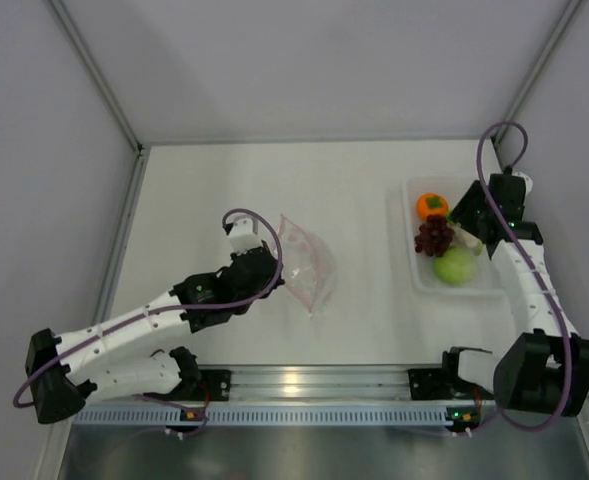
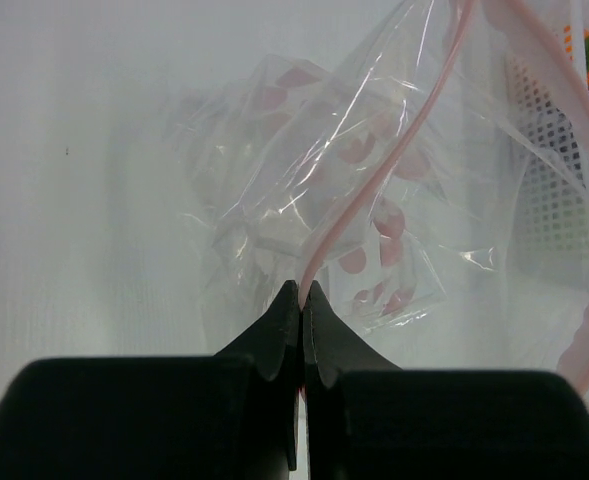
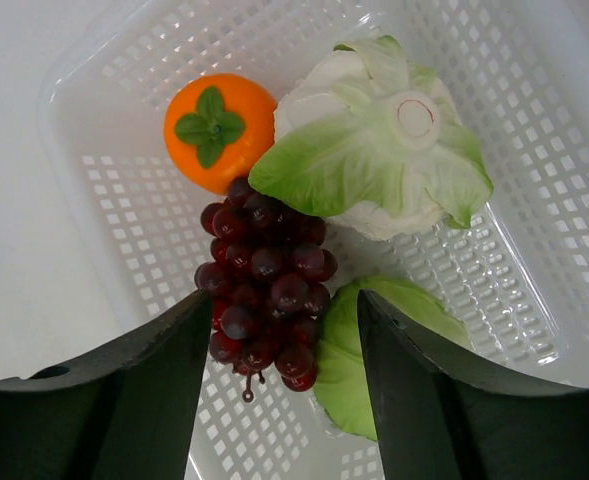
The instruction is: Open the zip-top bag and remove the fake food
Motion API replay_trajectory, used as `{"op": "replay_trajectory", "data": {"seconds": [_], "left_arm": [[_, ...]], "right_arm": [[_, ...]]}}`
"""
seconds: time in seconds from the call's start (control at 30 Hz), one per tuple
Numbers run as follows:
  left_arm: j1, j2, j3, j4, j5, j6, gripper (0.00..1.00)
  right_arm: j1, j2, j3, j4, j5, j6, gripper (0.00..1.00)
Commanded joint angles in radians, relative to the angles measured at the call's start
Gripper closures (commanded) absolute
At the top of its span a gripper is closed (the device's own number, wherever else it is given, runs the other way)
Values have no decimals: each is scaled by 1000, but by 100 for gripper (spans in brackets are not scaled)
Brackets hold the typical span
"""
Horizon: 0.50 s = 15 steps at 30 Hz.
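Note:
The clear zip-top bag (image 1: 307, 263) with its pink zip strip (image 2: 394, 165) hangs over the table centre, open and empty-looking. My left gripper (image 1: 274, 262) is shut on the bag's zip edge (image 2: 303, 290). The fake food lies in the white tray (image 1: 412, 270) at the right: an orange fruit (image 1: 432, 206), a grape bunch (image 1: 433, 236), a green cabbage (image 1: 455, 265) and a leafy vegetable (image 3: 374, 150). My right gripper (image 1: 471, 228) is open above the tray, its jaws on either side of the grapes (image 3: 264, 280) and cabbage (image 3: 374, 350), not touching them.
Grey walls enclose the white table on the left, back and right. The arms' bases and a metal rail (image 1: 304, 385) run along the near edge. The tray stands close to the right wall.

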Motion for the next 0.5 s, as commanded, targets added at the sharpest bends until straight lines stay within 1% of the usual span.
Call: {"op": "replay_trajectory", "data": {"seconds": [0.0,0.03,0.07,0.1,0.13,0.17,0.2,0.3,0.33,0.43,0.47], "left_arm": [[59,-22,52,-37,38,47,100],[70,-25,58,-45,41,53,100],[90,-25,75,-54,46,68,100],[99,-27,84,-71,48,74,100],[107,-30,96,-81,48,82,100],[118,-28,109,-92,45,100,100],[136,-27,141,-120,37,110,100],[168,-13,221,-169,-3,154,100],[178,-4,244,-211,-15,165,100],[228,44,340,-253,-40,221,100],[243,77,363,-276,-44,261,100]], "right_arm": [[-10,-78,72,-10,-15,-28,38],[-9,-95,83,-20,-25,-30,36],[-10,-132,86,-32,-32,-37,29],[-9,-152,87,-36,-61,-40,19],[-9,-172,92,-41,-80,-48,15],[-9,-204,97,-46,-92,-59,3],[-9,-216,106,-68,-133,-63,0],[-7,-265,110,-89,-195,-71,1],[-4,-276,104,-96,-212,-71,1],[5,-317,86,-104,-273,-66,1],[8,-336,83,-107,-282,-62,1]]}}
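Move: The red grapes lie freshly dropped, free of the right gripper, roughly 9 cm below its fingertips and 1 cm left. From that hand, the orange persimmon is about 7 cm ahead and 1 cm left, the cauliflower 3 cm ahead and 7 cm right, the green ball 6 cm back and 4 cm right. The left gripper pinches the empty bag's rim; the bag's middle is some 4 cm ahead, 5 cm right, 6 cm below it, the grapes 13 cm ahead, 36 cm right, 11 cm below. Lift the empty right gripper about 11 cm away from the grapes, easing back and left, spreading its fingers fully and tipping them up while turning slightly counter-clockwise. Meanwhile keep the left fingers shut on the bag's rim and carry it forward-left, level at first, then mostly up, ending about 7 cm higher, farther from the tray. ##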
